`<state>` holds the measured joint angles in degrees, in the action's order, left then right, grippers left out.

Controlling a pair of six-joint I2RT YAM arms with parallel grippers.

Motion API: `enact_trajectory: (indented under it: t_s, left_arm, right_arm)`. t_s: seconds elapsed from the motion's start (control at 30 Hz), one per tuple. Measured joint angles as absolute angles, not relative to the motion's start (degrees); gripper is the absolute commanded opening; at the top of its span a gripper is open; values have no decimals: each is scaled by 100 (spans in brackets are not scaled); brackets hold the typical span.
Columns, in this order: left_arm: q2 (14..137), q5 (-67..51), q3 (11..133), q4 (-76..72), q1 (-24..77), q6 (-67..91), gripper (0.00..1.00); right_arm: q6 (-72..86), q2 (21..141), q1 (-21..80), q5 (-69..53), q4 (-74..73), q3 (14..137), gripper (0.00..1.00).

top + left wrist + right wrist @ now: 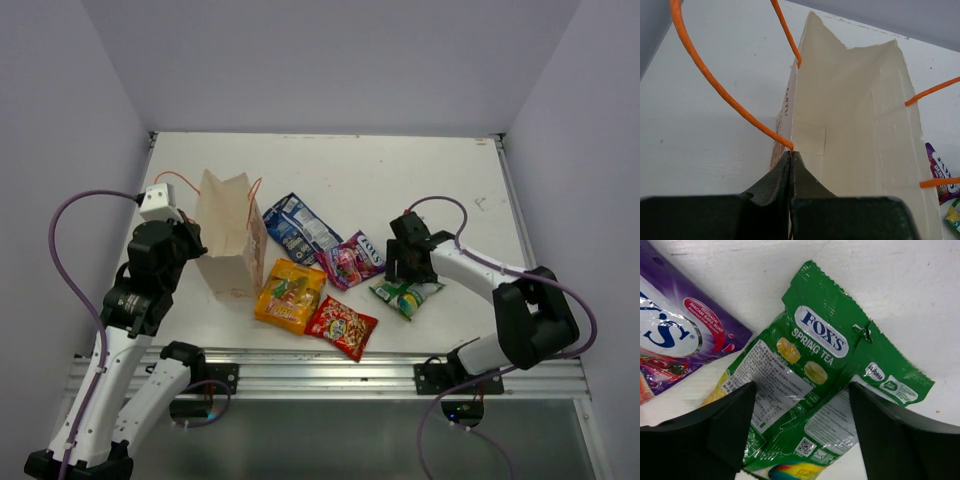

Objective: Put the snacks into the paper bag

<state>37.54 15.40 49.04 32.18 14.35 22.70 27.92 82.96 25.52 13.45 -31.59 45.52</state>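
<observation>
The pale tan paper bag [228,235] stands upright at the left with its mouth open [855,110]. My left gripper [791,154] is shut on its near rim, right where an orange string handle [715,80] joins the paper. Five snacks lie right of the bag: blue [298,228], purple-pink [350,260], orange-yellow [290,295], red [341,327] and green-white [408,295]. My right gripper [802,390] is low over the green packet [810,330] with its jaws open. The packet lies between its two dark fingers [730,430].
The purple packet [675,340] lies just left of the green one, close to my right gripper's left finger. The bag's far handle [932,90] arcs over the bag's right side. Grey walls close in the white table [400,170] on three sides.
</observation>
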Motion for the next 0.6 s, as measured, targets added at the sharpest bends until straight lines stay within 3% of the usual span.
enact_trajectory:
  t_s: [0.07, 0.13, 0.17, 0.2, 0.43, 0.6]
  left_arm:
    - [3754, 1544, 4904, 3218, 1435, 2270, 0]
    - [3747, 1544, 4904, 3218, 1435, 2270, 0]
    - [3743, 1544, 4901, 3218, 1435, 2270, 0]
    - [3736, 1546, 4899, 3218, 1435, 2270, 0]
    - [3717, 1546, 4893, 3218, 1435, 2237, 0]
    - [3708, 1542, 4884, 3218, 1435, 2189, 0]
  right_arm:
    - [2893, 8407, 2593, 1387, -3155, 4576, 56]
    - [2943, 8449, 2650, 1452, -3164, 4606, 34]
    - [2993, 8453, 2681, 1529, -3177, 4630, 12]
    - [2980, 8453, 2707, 1570, -3201, 4659, 0]
    - [3131, 8374, 3089, 2082, -3704, 4954, 0]
    - [3033, 8036, 3553, 2408, -4609, 6099, 0]
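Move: The green snack packet is right between the right hand's open fingers, its middle under them and about 2 cm below the hand point. The purple packet lies roughly 11 cm to this hand's left and 6 cm farther out; the red one is some 13 cm left and 9 cm back. From the left hand, closed up at the paper bag's handle and rim, the green packet lies about 40 cm to the right, level with it in reach and 25 cm lower. The right hand stays low, dipping barely half a centimetre, while its wide-open fingers shut fully and pinch the middle of the green packet. Keeping that pinch, it then lifts, slowly at first and then fast, to about 8 cm higher, drifting some 3 cm left towards the purple packet's side and the bag, while the wrist tips the fingers roughly 10 degrees more forward. ##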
